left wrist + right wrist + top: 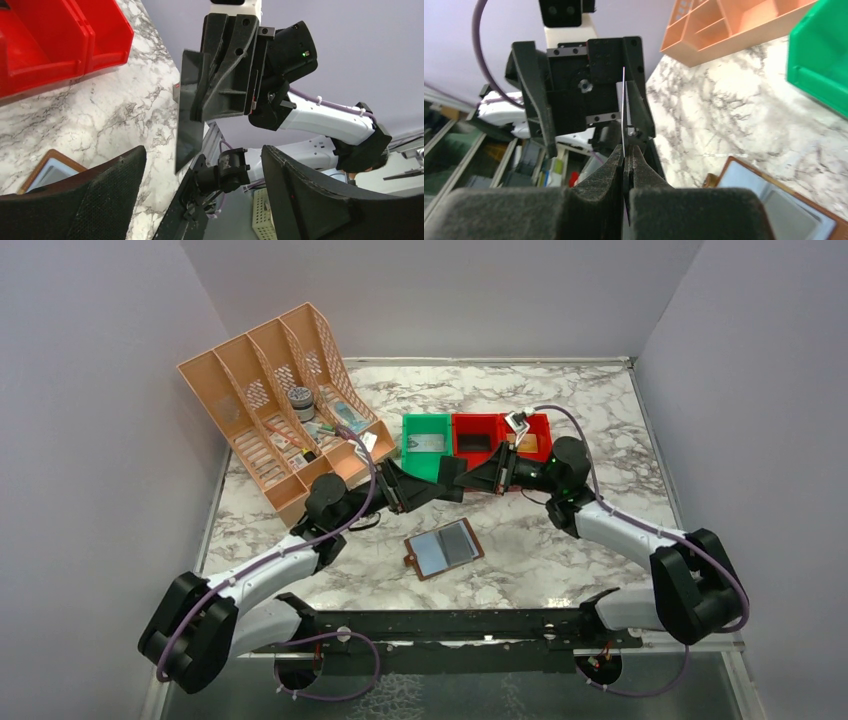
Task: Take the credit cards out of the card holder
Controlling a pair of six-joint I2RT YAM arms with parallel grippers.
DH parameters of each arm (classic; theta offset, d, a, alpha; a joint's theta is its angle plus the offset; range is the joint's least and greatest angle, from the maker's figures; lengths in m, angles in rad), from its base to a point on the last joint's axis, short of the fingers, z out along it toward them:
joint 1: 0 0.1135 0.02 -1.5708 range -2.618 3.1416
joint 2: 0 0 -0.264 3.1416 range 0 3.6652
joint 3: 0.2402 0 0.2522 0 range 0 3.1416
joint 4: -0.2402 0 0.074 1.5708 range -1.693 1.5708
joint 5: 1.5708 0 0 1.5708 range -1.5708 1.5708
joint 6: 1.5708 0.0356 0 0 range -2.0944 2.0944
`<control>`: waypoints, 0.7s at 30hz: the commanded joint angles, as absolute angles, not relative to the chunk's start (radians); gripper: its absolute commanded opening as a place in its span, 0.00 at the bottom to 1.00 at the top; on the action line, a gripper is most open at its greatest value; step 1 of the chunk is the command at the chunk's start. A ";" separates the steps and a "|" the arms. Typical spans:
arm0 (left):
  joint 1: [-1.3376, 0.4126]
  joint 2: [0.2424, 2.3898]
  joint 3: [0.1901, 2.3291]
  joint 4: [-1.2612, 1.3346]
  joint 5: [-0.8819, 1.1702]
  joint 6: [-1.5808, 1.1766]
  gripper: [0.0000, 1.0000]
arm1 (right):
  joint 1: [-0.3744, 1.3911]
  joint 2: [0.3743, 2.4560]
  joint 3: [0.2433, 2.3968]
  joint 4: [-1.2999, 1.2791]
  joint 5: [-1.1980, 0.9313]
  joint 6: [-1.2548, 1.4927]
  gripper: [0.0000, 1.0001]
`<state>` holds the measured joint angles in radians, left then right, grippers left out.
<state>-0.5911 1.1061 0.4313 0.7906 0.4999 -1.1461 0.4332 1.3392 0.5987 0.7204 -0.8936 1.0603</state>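
Observation:
The brown card holder (445, 548) lies open and flat on the marble table, its left half pale grey-blue and its right half a darker grey. Above and behind it the two grippers meet tip to tip. My right gripper (625, 150) is shut on a thin dark credit card (190, 115), which shows edge-on (623, 110) in the right wrist view. My left gripper (202, 155) faces that card with its fingers spread wide and the card's free end loose between them. A corner of the holder (47, 170) shows below the left fingers, and it also appears (774, 200) at the lower right of the right wrist view.
A green bin (427, 445) and two red bins (478, 438) stand in a row just behind the grippers. An orange file organiser (280, 400) fills the back left. Walls close in three sides.

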 commanded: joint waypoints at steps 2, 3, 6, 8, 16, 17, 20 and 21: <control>-0.593 1.021 0.396 0.694 0.427 -1.081 0.92 | 0.439 1.261 0.588 0.575 -0.761 0.923 0.01; -0.592 1.006 0.397 0.652 0.414 -1.062 0.94 | 0.439 1.246 0.584 0.569 -0.745 0.912 0.01; -0.592 0.960 0.399 0.542 0.380 -1.016 0.99 | 0.439 1.198 0.583 0.515 -0.684 0.855 0.01; -0.592 0.930 0.406 0.477 0.359 -0.987 0.99 | 0.439 1.166 0.585 0.477 -0.641 0.815 0.01; -0.592 0.929 0.600 -0.065 0.189 -0.709 0.99 | 0.438 1.089 0.532 0.459 -0.516 0.719 0.01; -0.592 0.922 0.614 -0.102 0.152 -0.685 0.99 | 0.439 1.085 0.530 0.448 -0.503 0.709 0.01; -0.592 0.883 0.628 -0.164 0.084 -0.651 0.99 | 0.439 1.074 0.533 0.409 -0.471 0.672 0.01; -0.591 0.870 0.630 -0.176 0.068 -0.646 0.99 | 0.439 1.072 0.537 0.397 -0.462 0.658 0.01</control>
<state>-0.5911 0.9226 0.5957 0.0158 0.2096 -0.7631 0.4332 1.0977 0.5392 0.4557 -0.5507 0.7425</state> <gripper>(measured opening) 0.992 0.014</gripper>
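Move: The right hand holds the black card; the left red compartment it goes for, with a dark card already in it, lies about 20 cm ahead, 7 cm to the right and 20 cm below. The green compartment is some 12 cm left of that one, and the card holder lies 5 cm back, 2 cm left and 22 cm below the right hand. From the left hand, already free of the card, the holder is about 3 cm back, 3 cm right and 24 cm below; the black card is 4 cm right and 2 cm ahead. Already gripping the black card alone, the right hand carries it right and forward, about 4.5 cm in all and nearly level, towards the left red compartment, fingers kept shut on it while the wrist swings some 20 degrees clockwise and the fingertips dip a little. The left hand spreads its fingers the last bit and draws away from the card, first left and down, then also slightly forward, ending about 5 cm left and 5 cm lower with its fingertips tipped down nearly 30 degrees. ##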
